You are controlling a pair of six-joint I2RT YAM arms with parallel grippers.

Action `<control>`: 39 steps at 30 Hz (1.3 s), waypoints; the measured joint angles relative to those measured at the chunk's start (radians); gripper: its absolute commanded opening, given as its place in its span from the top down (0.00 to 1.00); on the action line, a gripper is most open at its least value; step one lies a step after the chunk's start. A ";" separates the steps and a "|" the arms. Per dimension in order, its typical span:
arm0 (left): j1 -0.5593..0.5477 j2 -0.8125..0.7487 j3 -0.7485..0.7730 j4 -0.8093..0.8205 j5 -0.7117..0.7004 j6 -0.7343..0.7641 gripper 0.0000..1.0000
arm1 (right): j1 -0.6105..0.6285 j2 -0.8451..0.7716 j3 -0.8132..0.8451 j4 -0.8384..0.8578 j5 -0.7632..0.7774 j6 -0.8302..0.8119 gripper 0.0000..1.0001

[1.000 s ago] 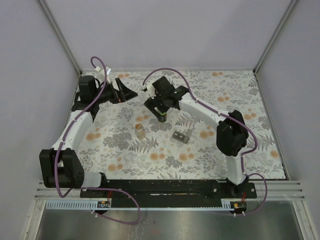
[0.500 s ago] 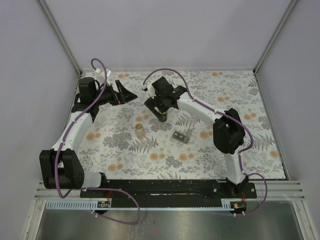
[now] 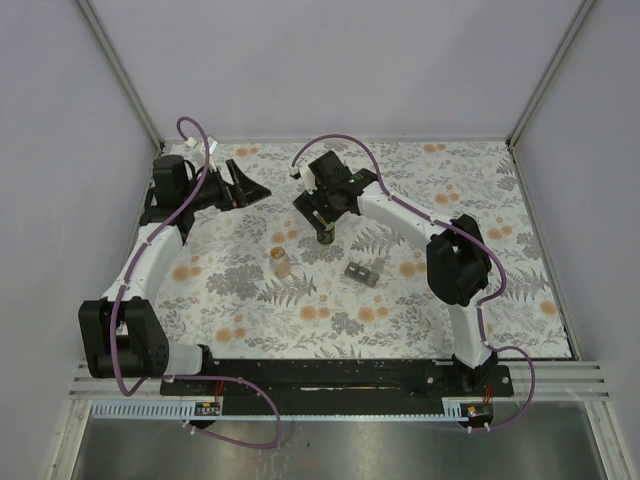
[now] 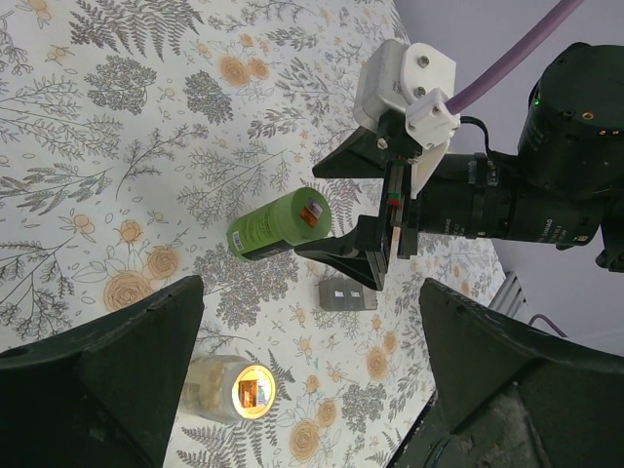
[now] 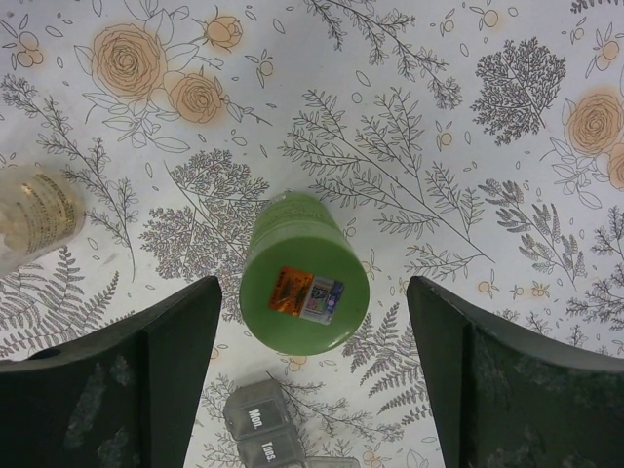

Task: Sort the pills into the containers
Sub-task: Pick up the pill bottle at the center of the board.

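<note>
A green bottle (image 5: 302, 278) stands upright on the floral mat, with an orange and white sticker on its cap. My right gripper (image 5: 312, 288) hangs open above it, one finger on each side, apart from it. The same green bottle (image 3: 324, 237) sits below the right gripper (image 3: 322, 215) in the top view. A small clear bottle (image 3: 281, 262) with pale contents stands to its left. A grey pill organizer (image 3: 365, 272) lies to the right, its lids marked by day. My left gripper (image 3: 245, 185) is open at the far left, empty, facing the green bottle (image 4: 278, 226).
The floral mat (image 3: 500, 200) covers the table up to the white walls and the metal frame posts. Purple cables loop over both arms. The black mounting rail (image 3: 340, 375) runs along the near edge.
Both arms shifted only slightly; the right gripper head drifted a little over the green bottle. The bottles and the organizer have not moved.
</note>
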 measured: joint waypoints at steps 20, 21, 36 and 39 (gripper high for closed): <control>0.003 0.011 0.000 0.014 0.030 0.001 0.04 | -0.007 0.047 -0.012 -0.005 -0.055 0.017 0.62; 0.003 0.011 0.000 0.014 0.031 0.002 0.04 | -0.009 0.047 -0.012 -0.006 -0.058 0.017 0.65; -0.235 -0.104 0.000 -0.053 -0.011 0.343 0.01 | -0.048 -0.192 0.218 -0.321 -0.107 -0.013 0.95; -0.320 -0.145 -0.006 -0.021 -0.024 0.413 0.01 | -0.048 -0.257 0.314 -0.380 -0.151 -0.015 0.99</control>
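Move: The green pill bottle stands almost straight under the open right fingers, its middle about 5 cm below the hand point and 1 cm back. From the right hand, the amber bottle is some 9 cm back, 11 cm left and 5 cm below, and the pill organiser about 10 cm back, 9 cm right and 9 cm below. From the left hand, the green bottle lies roughly 15 cm right, 2 cm ahead and 18 cm below. Down about 3 cm over the green bottle goes the right hand, shutting its fingers on the bottle's upper sides, then it climbs fast, some 20 cm, with the bottle pinched, easing back and a little right. Late on, the left hand, fingers still wide open, swings right and back towards the lifted bottle, rising slightly and turning its wrist clockwise. ##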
